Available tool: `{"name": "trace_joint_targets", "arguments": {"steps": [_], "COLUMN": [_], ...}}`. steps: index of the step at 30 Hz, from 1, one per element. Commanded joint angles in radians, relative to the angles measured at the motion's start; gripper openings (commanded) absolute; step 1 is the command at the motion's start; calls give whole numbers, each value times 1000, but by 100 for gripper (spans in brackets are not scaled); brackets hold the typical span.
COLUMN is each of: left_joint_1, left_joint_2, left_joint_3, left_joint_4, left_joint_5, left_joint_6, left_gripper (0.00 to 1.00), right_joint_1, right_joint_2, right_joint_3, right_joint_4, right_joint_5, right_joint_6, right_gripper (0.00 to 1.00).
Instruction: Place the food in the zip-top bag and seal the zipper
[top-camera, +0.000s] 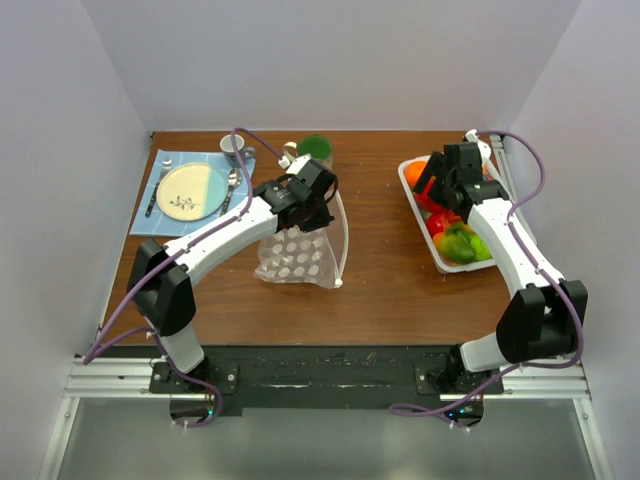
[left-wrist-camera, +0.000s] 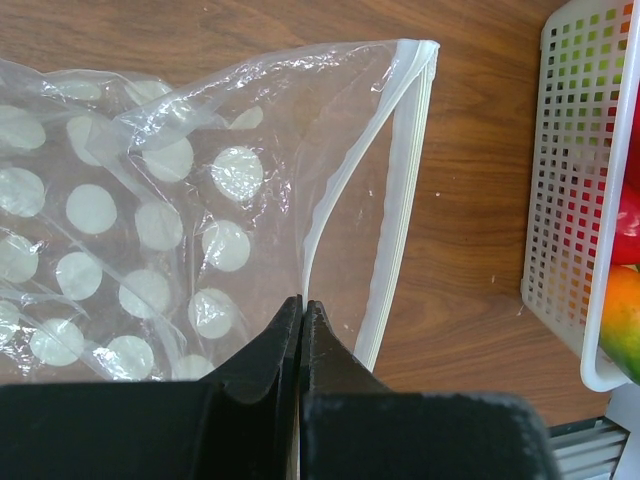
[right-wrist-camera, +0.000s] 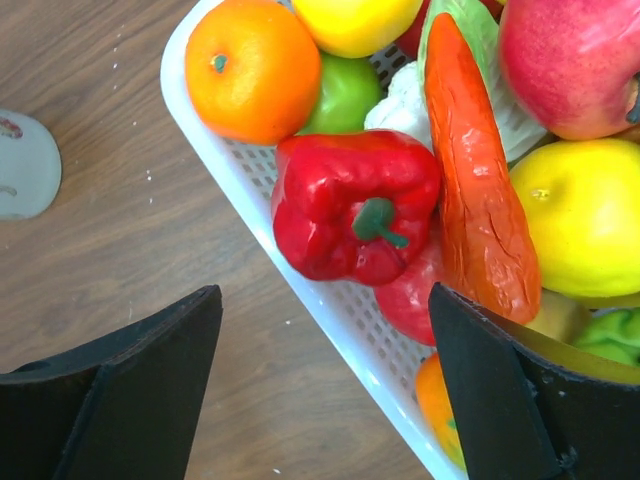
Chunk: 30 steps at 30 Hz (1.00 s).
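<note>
The zip-top bag (top-camera: 293, 257), clear with white dots, lies mid-table with its mouth pulled up. My left gripper (top-camera: 305, 205) is shut on one lip of that mouth (left-wrist-camera: 302, 300). The other lip, with the pale zipper (left-wrist-camera: 400, 200), hangs apart from it, so the mouth gapes. The food fills a white basket (right-wrist-camera: 335, 310): a red pepper (right-wrist-camera: 350, 205), an orange (right-wrist-camera: 250, 70), a carrot (right-wrist-camera: 480, 180), a lemon (right-wrist-camera: 580, 215) and an apple (right-wrist-camera: 570, 60). My right gripper (right-wrist-camera: 325, 295) is open over the basket's left rim just below the pepper, holding nothing, and it shows in the top view too (top-camera: 440, 180).
A plate (top-camera: 190, 190) on a blue placemat with cutlery lies at the back left, a cup (top-camera: 233, 147) behind it. A mug with a green inside (top-camera: 314, 148) stands behind the bag. The basket (top-camera: 408, 178) sits at the right edge, near the wall.
</note>
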Motion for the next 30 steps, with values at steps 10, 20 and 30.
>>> {"name": "trace_joint_targets", "arguments": {"steps": [10,20,30], "left_joint_1": [-2,-2,-2], "left_joint_2": [-22,-18,-15], "left_joint_3": [44,58,75], "left_joint_4": [17,8,-4], "left_joint_5": [5,2,-4], "left_joint_6": [39,55,62], "left_gripper": [0,0,0], "right_joint_1": [-55,-73,-76], "right_joint_2": [47,93,108], "right_joint_3": [-68,-91,-106], "right_joint_4": [174,224,276], "right_joint_5": [-51,-40,-38], "right_joint_6": [106,128,116], "right_gripper": [93,93,92]}}
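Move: The red pepper lies about 4 cm ahead of my open right hand, 2 cm to its right and 8 cm below, on top of the pile in the basket. From the pepper, the orange sits some 6 cm farther out and 4 cm left, the carrot 6 cm right and 1 cm out, and the red tomato about 5 cm nearer me, 2 cm right and lower. From my left hand, still pinching the bag, the pepper is roughly 9 cm ahead, 28 cm right and 6 cm below. I sink my right hand about 5 cm towards the red pepper while easing some 3 cm forward and a touch to the right, quick at first, then slowing. My fingers stay wide open so that they come down around its two sides, and the wrist rolls and swings clockwise by only a few degrees. Whether a fingertip touches it can't be seen. ##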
